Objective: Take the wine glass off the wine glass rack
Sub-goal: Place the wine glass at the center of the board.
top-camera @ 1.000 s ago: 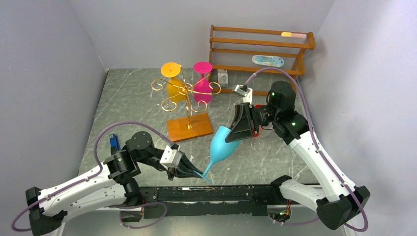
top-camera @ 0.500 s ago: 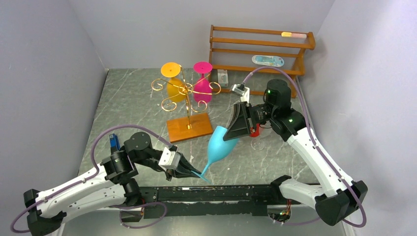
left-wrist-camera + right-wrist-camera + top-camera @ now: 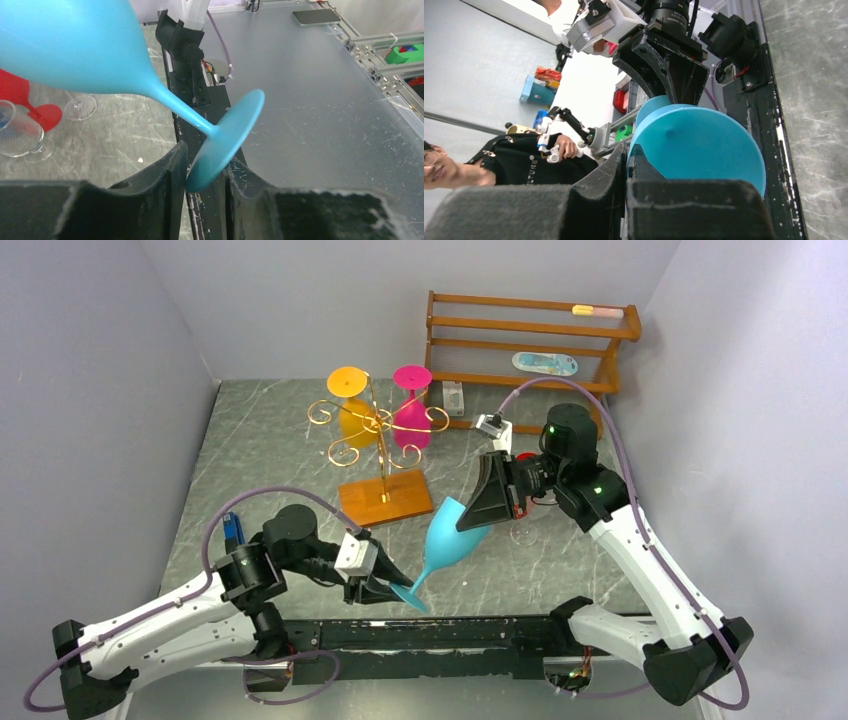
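A blue wine glass (image 3: 450, 540) hangs tilted in the air in front of the wine glass rack (image 3: 378, 430), a gold wire stand on a wooden base (image 3: 385, 500). A yellow glass (image 3: 352, 410) and a pink glass (image 3: 411, 410) hang upside down on the rack. My right gripper (image 3: 478, 515) is shut on the rim of the blue bowl (image 3: 704, 145). My left gripper (image 3: 385, 585) stands open around the glass's round foot (image 3: 225, 135), its jaws parted a little wider than the foot's edge.
A brown slatted wooden shelf (image 3: 530, 340) stands at the back right. A clear glass (image 3: 524, 532) stands on the table under the right arm. The left wrist view shows a red glass (image 3: 30, 107) and clear glasses (image 3: 20, 135). A black rail (image 3: 450, 630) runs along the near edge.
My right gripper has closed onto the rim of the blue glass. My left gripper has let go of the foot and its jaws have parted.
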Robot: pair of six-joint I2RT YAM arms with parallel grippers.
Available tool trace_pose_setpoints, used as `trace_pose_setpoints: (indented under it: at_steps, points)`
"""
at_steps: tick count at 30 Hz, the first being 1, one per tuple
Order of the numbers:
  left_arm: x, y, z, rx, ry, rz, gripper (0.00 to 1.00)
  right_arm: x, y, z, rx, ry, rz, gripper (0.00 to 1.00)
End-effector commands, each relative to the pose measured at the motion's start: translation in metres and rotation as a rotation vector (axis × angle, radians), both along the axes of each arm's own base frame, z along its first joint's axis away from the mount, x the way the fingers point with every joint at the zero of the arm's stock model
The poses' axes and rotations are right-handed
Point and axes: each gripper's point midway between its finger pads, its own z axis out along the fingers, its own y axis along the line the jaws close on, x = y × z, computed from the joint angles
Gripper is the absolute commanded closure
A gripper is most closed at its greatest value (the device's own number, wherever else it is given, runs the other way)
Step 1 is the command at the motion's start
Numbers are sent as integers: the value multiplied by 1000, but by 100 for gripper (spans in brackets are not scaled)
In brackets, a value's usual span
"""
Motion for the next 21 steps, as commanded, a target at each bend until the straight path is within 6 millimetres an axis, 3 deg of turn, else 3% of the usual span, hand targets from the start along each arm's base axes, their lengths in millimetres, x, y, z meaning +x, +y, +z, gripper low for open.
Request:
trace_pose_setpoints:
  at_steps: [1, 11, 21]
  points:
    - [5, -3, 14, -9, -1, 19, 63, 1, 1, 1, 9, -53, -33, 100]
    - [15, 0, 13, 17, 2, 92, 35, 14, 3, -21, -93, -41, -112, 100]
    - [38, 7, 0, 81, 14, 250, 28, 31, -2, -55, -261, -33, -232, 100]
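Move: Some 7 cm to the left hand's right, 4 cm ahead and 5 cm higher is the middle of the blue wine glass, its foot between that hand's barely parted fingers. The right hand grips the rim, with the glass's middle about 7 cm left, 3 cm back and 5 cm below. From the right hand, the open middle of the board is about 25 cm ahead, straight out, and 35 cm down; the red glass stands roughly 30 cm ahead, 15 cm right and 26 cm down, with a clear glass some 6 cm nearer. Opening wide, the left fingers let go of the blue glass's foot while that hand eases about 2.5 cm forward and turns slightly counter-clockwise. The right hand keeps its shut pinch on the rim and, after a brief pause, sinks about 4 cm towards the board and goes 2.5 cm forward, turning some 10 degrees clockwise and tipping its fingers down by as much. ##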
